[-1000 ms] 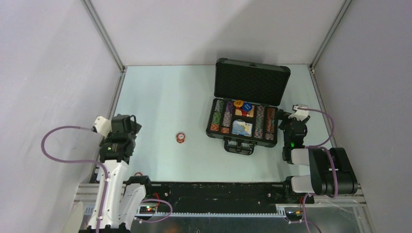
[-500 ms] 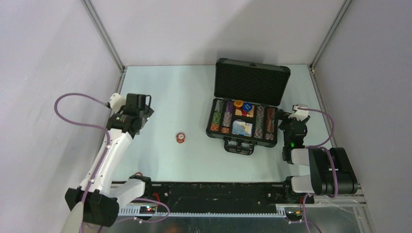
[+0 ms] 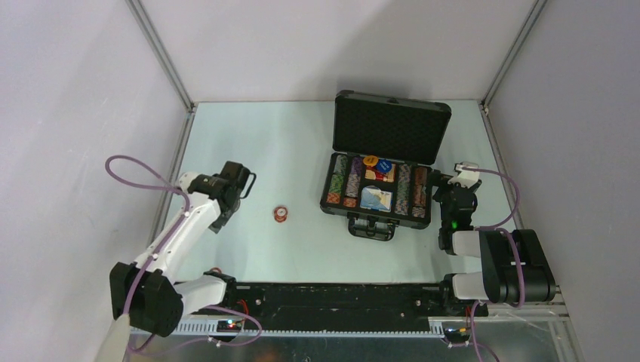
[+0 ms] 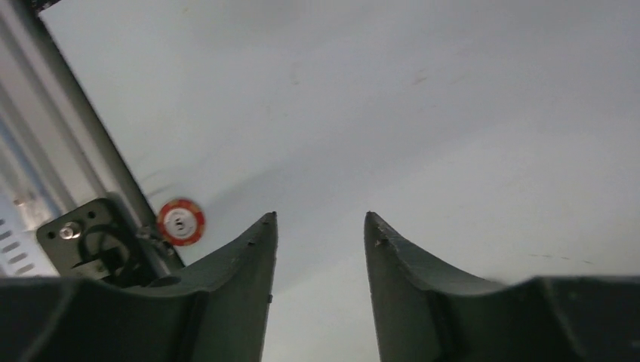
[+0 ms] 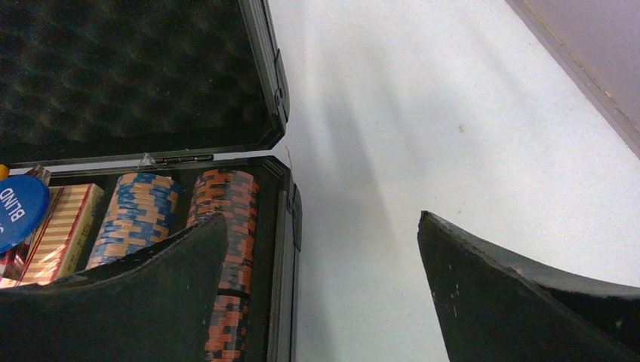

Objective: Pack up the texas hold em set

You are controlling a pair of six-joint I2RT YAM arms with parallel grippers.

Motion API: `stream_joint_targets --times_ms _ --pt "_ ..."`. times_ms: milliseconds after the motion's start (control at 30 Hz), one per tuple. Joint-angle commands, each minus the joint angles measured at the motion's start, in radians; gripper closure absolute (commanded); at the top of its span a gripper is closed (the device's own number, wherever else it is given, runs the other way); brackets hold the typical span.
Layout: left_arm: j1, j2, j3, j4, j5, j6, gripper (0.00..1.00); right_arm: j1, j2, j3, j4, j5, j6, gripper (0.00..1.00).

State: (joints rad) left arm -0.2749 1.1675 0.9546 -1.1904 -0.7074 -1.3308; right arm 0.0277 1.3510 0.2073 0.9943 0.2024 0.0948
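Note:
The black case (image 3: 376,223) of the texas hold em set lies open, its foam-lined lid (image 3: 391,128) upright. Multicoloured chip rows (image 3: 404,188) fill it, and a red-white card box (image 5: 64,230) sits beside a blue disc (image 5: 19,211). A small stack of red-white chips (image 3: 281,214) lies on the table left of the case. My left gripper (image 3: 245,183) hovers left of those chips, partly closed and empty (image 4: 321,219). Another red-white chip (image 4: 181,222) lies by a metal rail. My right gripper (image 3: 445,181) is open over the case's right wall (image 5: 321,217).
Grey walls close in the table on three sides, with metal posts (image 3: 162,56) at the back corners. The arms' base rail (image 3: 332,298) runs along the near edge. A metal bracket (image 4: 83,237) sits next to the chip in the left wrist view.
My left arm has reached out from the near left edge toward the table's middle, and its jaws have narrowed. The right arm and the case have not moved.

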Motion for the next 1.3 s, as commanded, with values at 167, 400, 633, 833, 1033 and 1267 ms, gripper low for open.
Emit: stream_joint_targets --times_ms 167,400,633,833,1033,1267 --pt "-0.005 -0.083 -0.166 -0.057 -0.025 -0.214 0.87 -0.005 0.005 0.021 0.018 0.011 -0.015 0.01" --pt "-0.004 -0.010 -0.191 -0.058 -0.043 -0.286 1.00 -0.005 0.005 0.022 0.018 0.009 -0.015 0.01" --pt "-0.004 0.059 -0.251 -0.056 -0.028 -0.353 1.00 -0.005 0.006 0.021 0.017 0.011 -0.016 0.01" --pt "0.004 0.048 -0.294 -0.054 -0.045 -0.365 0.99 -0.005 0.006 0.021 0.018 0.010 -0.016 0.01" --pt "0.038 0.034 -0.363 -0.037 -0.011 -0.367 0.99 -0.005 0.006 0.022 0.018 0.011 -0.015 0.00" --pt "0.085 0.069 -0.363 0.039 0.005 -0.280 0.97 -0.005 0.005 0.023 0.017 0.010 -0.015 0.01"
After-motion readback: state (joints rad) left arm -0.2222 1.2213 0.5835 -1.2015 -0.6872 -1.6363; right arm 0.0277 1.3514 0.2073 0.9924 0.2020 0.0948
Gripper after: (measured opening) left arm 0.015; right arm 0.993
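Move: The lone poker chip at the table's near edge lies about 13 cm back from the left hand, 3 cm to its left and 12 cm below. The chip stack sits about 4 cm ahead and 17 cm right of that hand, also 12 cm lower. A black bracket is roughly 7 cm behind the lone chip. From the right hand, the lone chip is some 27 cm back, 67 cm left and 9 cm down. Left hand shuts its empty fingers while swinging back and down, about 10 cm each, towards the lone chip. ##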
